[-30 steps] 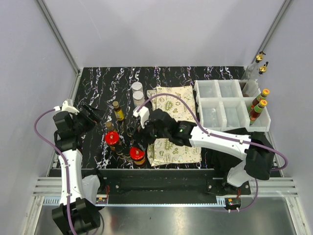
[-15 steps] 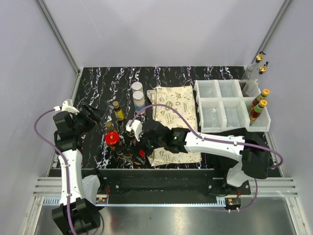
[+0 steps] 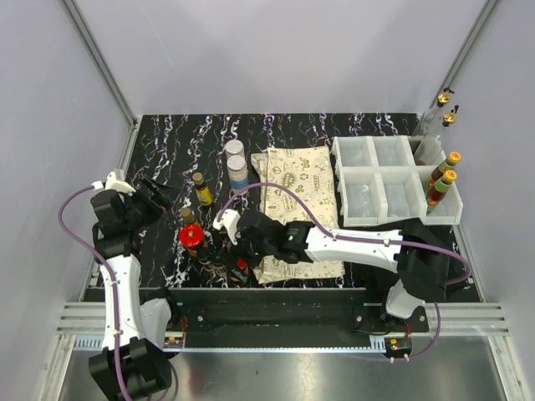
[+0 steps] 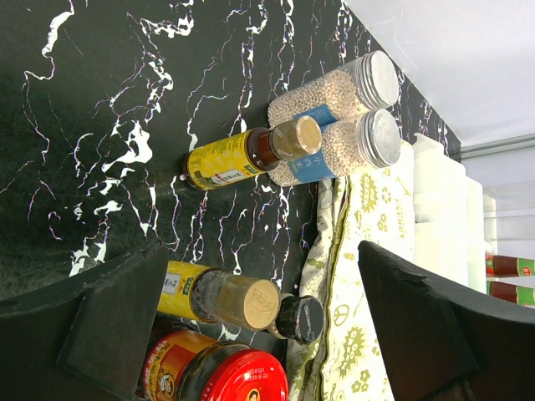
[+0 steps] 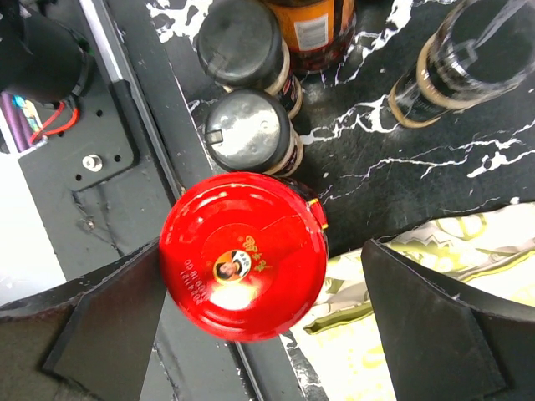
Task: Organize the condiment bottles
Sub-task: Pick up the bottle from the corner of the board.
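The condiment bottles stand in a cluster at the table's front left. My right gripper [image 3: 239, 257] hangs open over a red-lidded jar [image 5: 242, 255], whose lid sits between the fingers [image 5: 104, 322], nearer the left one. Two black-capped bottles [image 5: 248, 129] stand just beyond it. My left gripper [image 3: 155, 197] is open and empty, off to the left of the cluster. In its view I see a second red-lidded jar [image 4: 221, 376], a gold-capped yellow bottle [image 4: 219, 296], a small black-capped bottle [image 4: 301, 317], another yellow-labelled bottle [image 4: 247, 152] and two clear jars [image 4: 338, 117].
The cream patterned cloth [image 3: 301, 188] lies mid-table, beside the red-lidded jar. White compartment bins [image 3: 376, 180] stand at the right, with two red gold-capped bottles [image 3: 445, 175] in their right side and two more bottles [image 3: 447, 109] behind. The table's front edge rail [image 5: 142, 109] is close to the jar.
My right arm has come lower and a little nearer, over the red-lidded jar at the front of the cluster. The left arm has not moved.
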Controlling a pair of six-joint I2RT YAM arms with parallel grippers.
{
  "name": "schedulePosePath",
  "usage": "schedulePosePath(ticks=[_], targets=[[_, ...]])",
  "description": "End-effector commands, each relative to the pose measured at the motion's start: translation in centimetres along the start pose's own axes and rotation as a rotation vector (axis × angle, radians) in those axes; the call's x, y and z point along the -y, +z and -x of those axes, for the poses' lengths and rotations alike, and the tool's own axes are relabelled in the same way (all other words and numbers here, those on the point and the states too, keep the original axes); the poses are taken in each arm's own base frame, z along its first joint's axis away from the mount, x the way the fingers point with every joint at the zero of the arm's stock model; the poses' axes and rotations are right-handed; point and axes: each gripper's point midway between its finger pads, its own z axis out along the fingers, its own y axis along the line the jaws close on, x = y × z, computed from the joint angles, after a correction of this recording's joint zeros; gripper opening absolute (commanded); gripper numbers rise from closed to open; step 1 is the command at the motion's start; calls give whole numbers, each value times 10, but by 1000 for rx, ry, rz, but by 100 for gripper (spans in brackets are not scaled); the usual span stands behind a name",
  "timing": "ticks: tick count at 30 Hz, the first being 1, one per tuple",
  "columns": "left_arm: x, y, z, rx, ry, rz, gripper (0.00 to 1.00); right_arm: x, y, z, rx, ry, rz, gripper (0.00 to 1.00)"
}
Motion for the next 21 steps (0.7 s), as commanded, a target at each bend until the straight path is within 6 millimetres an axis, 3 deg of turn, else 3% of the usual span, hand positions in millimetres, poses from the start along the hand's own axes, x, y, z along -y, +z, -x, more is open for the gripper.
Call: schedulePosePath(ticks=[1, 6, 12, 13, 16, 17, 19, 20, 21], targets=[[10, 0, 8, 27, 26, -47, 99, 4, 12, -3, -15, -19, -32, 100], [9, 0, 9, 30, 25, -45, 99, 10, 19, -6, -17, -12, -65, 98], [9, 0, 8, 25, 22, -48, 99, 11, 12, -2, 31, 9, -77, 74], [10, 0, 8, 24, 23, -49, 99, 12, 11, 0, 40, 11, -77, 63], [10, 0, 8, 23, 23, -50, 99, 18, 8, 2, 55, 12, -114, 40], [10, 0, 8, 23, 23, -50, 99, 20, 6, 3, 60, 10, -130, 25], [9, 0, 9, 24, 21, -49, 99, 24, 3, 5, 70, 11, -153, 12], [10, 0, 8, 24, 21, -50, 99, 29, 1, 5, 73, 10, -179, 1], [9, 0, 9, 24, 21, -49, 99, 31, -3, 8, 87, 7, -193, 0]])
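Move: Right below the right hand's open fingers is the red-lidded jar, the bottle at the board's corner, its middle about 6 cm down and barely 1 cm back. Two black-capped bottles stand about 6 and 10 cm to the hand's left, some 1 and 2 cm farther out; a second red-lidded jar is about 11 cm left and 6 cm ahead. A dark-capped bottle stands 10 cm ahead, 3 cm left. From the left hand the corner jar lies some 15 cm back, 17 cm right and 13 cm below. Sinking about 2 cm, the right hand brings its open fingers down around the red-lidded jar's top, then closes them by roughly a quarter of their opening until they stop on the jar, one pad to each side of the lid. As they grip, the hand eases forward some 1.5 cm at the same height and turns about 5 degrees clockwise. ##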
